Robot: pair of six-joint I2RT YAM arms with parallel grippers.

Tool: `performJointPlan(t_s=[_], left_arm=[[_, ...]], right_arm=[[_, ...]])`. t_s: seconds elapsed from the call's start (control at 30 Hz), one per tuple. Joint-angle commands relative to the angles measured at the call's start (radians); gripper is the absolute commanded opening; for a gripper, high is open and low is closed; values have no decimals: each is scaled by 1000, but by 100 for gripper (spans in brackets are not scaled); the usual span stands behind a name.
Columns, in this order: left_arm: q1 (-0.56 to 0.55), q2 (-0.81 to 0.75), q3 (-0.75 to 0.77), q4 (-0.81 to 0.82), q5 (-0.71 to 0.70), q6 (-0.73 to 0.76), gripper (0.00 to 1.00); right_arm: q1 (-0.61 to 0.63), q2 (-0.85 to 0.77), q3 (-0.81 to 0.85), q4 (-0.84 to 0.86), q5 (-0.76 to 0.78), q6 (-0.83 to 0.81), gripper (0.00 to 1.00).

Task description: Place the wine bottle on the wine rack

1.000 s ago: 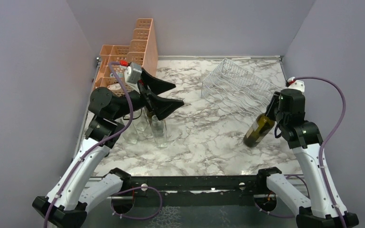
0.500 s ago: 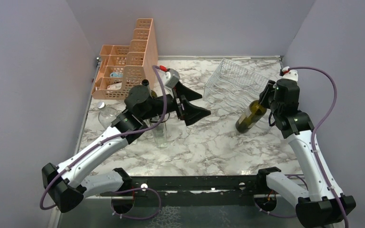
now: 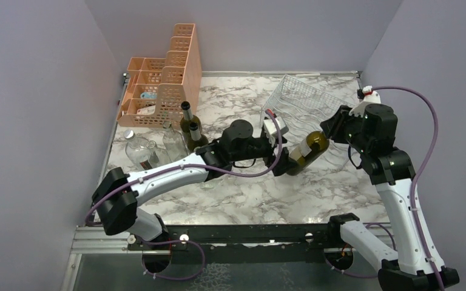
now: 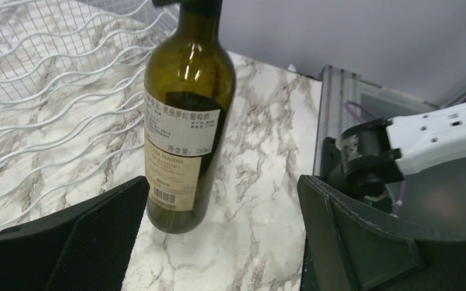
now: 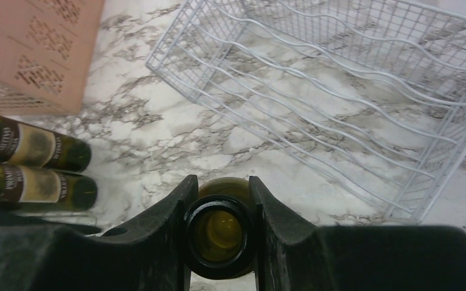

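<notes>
The dark green wine bottle [image 3: 306,151] hangs tilted over the marble table, its base pointing at the left arm. My right gripper [image 3: 335,129] is shut on its neck. In the right wrist view the fingers [image 5: 176,212] press both sides of the bottle [image 5: 218,236] just below its open mouth. My left gripper [image 3: 285,161] is open at the bottle's base. From the left wrist, the labelled bottle [image 4: 185,121] stands close to the left finger [image 4: 97,236], with a wide gap to the other one. The white wire wine rack [image 3: 303,106] lies just behind the bottle.
A peach perforated organizer [image 3: 164,79] stands at the back left. Two more green bottles [image 3: 191,128] and clear glass bottles [image 3: 139,150] cluster in front of it. Purple walls close in the table on three sides. The wine rack [image 5: 340,79] fills the upper right of the right wrist view.
My left arm swung right across the table from the bottle cluster to the held bottle's base. My right gripper carried the bottle up and left, closer to the rack.
</notes>
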Motion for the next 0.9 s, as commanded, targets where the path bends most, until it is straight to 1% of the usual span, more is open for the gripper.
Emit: performJointPlan(t_s=[0.0,0.1,0.23,0.3,0.4,0.57,0.73,0.87], left_arm=[[-36,69,-14,116,-42,80,99],[-51,117,-43,177,-77,82,99],[-53,146,-88,258,-180,80,99],[-52,145,-106,291,-167,107,99],[-53,152,-113,295,-146,131,99],[-53,159,-125,295,-152,141,98],[-51,143,-131,293,-66,213,97],[-46,134,-139,293,-62,241,97]], right_arm=[[-5,-41,86,30,-163,68,1],[-7,-49,93,45,-246,101,1],[-5,-55,99,54,-325,123,1],[-6,-59,97,58,-354,124,1],[-6,-60,96,64,-414,104,1],[-6,-68,91,76,-494,84,1],[-5,-70,93,58,-563,48,1],[-6,-69,109,22,-599,28,1]])
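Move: The wine bottle hangs nearly upright by its neck from the right fingers. Its middle is about 11 cm right of the left hand, 6 ahead and 11 below; from the right hand it is some 12 cm below, 1 back and 2 left. The left gripper is about 13 cm left of the right hand, 7 back and level. From the left hand, two green bottles stand roughly 29 cm left, 15 ahead and 13 lower. Keep the right grip on the bottle's neck and swing it about 7 cm left, drawing back 4 to 5 cm and up 3 to 4 while turning some 25 degrees counter-clockwise. Meanwhile lower the open left gripper about 7 cm and ease it slightly right, its fingers straddling the bottle's body, then hold nearly still, rolling slightly, fingers still wide. ##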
